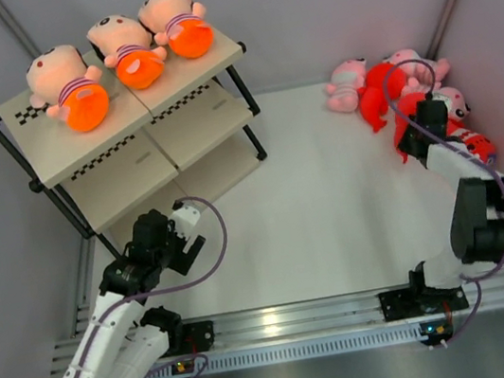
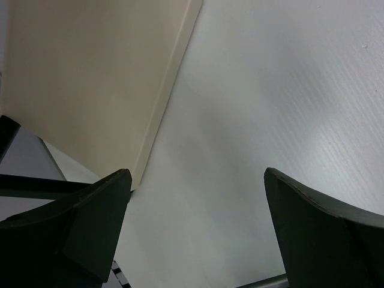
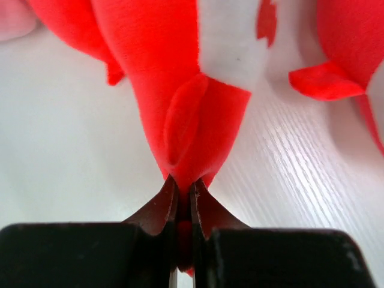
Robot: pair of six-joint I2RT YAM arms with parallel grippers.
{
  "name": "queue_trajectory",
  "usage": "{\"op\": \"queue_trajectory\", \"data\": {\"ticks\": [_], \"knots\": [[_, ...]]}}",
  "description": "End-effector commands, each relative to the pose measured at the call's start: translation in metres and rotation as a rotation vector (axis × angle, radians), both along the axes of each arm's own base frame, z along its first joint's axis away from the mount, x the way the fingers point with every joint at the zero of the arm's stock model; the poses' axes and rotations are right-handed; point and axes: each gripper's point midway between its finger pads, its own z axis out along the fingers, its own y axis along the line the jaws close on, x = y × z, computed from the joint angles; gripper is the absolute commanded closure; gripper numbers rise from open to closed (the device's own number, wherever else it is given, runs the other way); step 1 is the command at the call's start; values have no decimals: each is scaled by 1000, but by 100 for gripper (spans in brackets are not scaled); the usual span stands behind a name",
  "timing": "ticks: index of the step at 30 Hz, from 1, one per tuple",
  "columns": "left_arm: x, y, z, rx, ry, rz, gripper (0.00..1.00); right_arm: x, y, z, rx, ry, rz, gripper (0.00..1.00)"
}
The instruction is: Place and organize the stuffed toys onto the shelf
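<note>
The stuffed toys lie in a heap at the far right: red-orange fish (image 1: pixel 377 100) and pink striped plush (image 1: pixel 348 85). My right gripper (image 1: pixel 420 129) reaches into that heap. In the right wrist view it (image 3: pixel 183 189) is shut on a fold of a red-orange fish with a white patch (image 3: pixel 180 78), which rests on the white table. A second fish (image 3: pixel 348 42) lies to its right. The shelf (image 1: pixel 193 121) stands at the far left. My left gripper (image 1: pixel 189 245) hovers open by its lowest board (image 2: pixel 90 78), with nothing between the fingers (image 2: pixel 96 222).
Three larger peach dolls with orange bottoms (image 1: pixel 68 84) (image 1: pixel 129 50) (image 1: pixel 176 21) lie on the shelf's top tier. Grey walls close in the table on the left, back and right. An aluminium rail (image 1: pixel 292 322) runs along the near edge.
</note>
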Motion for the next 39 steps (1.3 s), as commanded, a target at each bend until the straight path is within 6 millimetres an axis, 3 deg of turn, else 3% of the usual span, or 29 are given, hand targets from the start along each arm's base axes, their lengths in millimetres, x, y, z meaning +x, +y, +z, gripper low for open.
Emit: {"op": "queue_trajectory", "data": {"ticks": [1,2,3,6,7,9,10,13,16,20,23,25,26,27,28,30,31,32,34,35,37,39], "knots": [[11,1,24,-2,-60,15,2,-19,-2,89,-380,-106,11,100],[12,3,25,11,-60,25,2,-23,24,100,-460,-111,56,100],[13,5,27,20,-65,25,2,-29,34,117,-495,-140,78,100],[13,11,28,48,-74,42,2,-48,69,139,-587,-155,187,100],[13,12,27,55,-75,44,2,-54,90,144,-633,-162,269,100],[11,16,27,67,-81,55,2,-65,102,159,-745,-179,338,100],[10,17,26,71,-82,58,2,-71,128,164,-778,-214,421,100],[7,22,24,85,-89,65,2,-83,153,184,-951,-243,497,100],[6,22,23,82,-92,71,2,-96,205,210,-1078,-323,582,100],[5,22,24,74,-87,74,2,-93,251,261,-1076,-448,541,100],[4,23,23,77,-82,77,2,-82,287,287,-1119,-514,515,100],[3,23,23,74,-81,79,2,-69,313,281,-1188,-492,551,100],[1,24,22,77,-76,81,2,-64,323,296,-1176,-516,546,100],[1,24,22,75,-77,82,2,-55,339,282,-1225,-489,582,100],[0,25,22,76,-80,82,2,-50,347,294,-1210,-511,567,100],[-2,26,22,76,-85,80,2,-38,368,282,-1253,-491,590,100],[-2,26,20,78,-80,81,2,-34,375,294,-1234,-511,572,100],[-3,26,20,75,-83,81,2,-28,387,280,-1261,-488,589,100],[-3,26,19,77,-83,78,2,-20,399,286,-1251,-502,574,100],[-4,27,19,78,-83,80,2,-13,410,272,-1282,-480,596,100],[-4,28,19,81,-83,83,2,-8,420,277,-1275,-492,583,100],[-5,28,21,81,-84,84,2,0,434,261,-1293,-476,602,100]]}}
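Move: The right hand already pinches a red-and-white toy by its tail; the right half of the middle shelf lies about 47 cm to its left, 4 cm ahead and 17 cm up. On the board above that spot sits the rightmost shelved toy, some 44 cm left, 6 cm ahead and 42 cm up. Of the pile, another red toy lies about 11 cm ahead and 5 cm left, slightly lower, and a red fish 12 cm right and 3 cm back. From the left hand, that half-shelf is some 22 cm ahead, 5 cm right and 10 cm up. Keeping its pinch on the tail, the right hand lifts the red-and-white toy steeply clear of the pile and sweeps it left some 42 cm towards the middle shelf's right end, drawing back about 10 cm and then reaching forward again, 24 cm higher after a slight dip. Along the way the wrist rolls roughly 75 degrees, left side dropping, and comes up until the fingers point level and forward; the left hand, wide open, shifts about 2 cm left and up. ##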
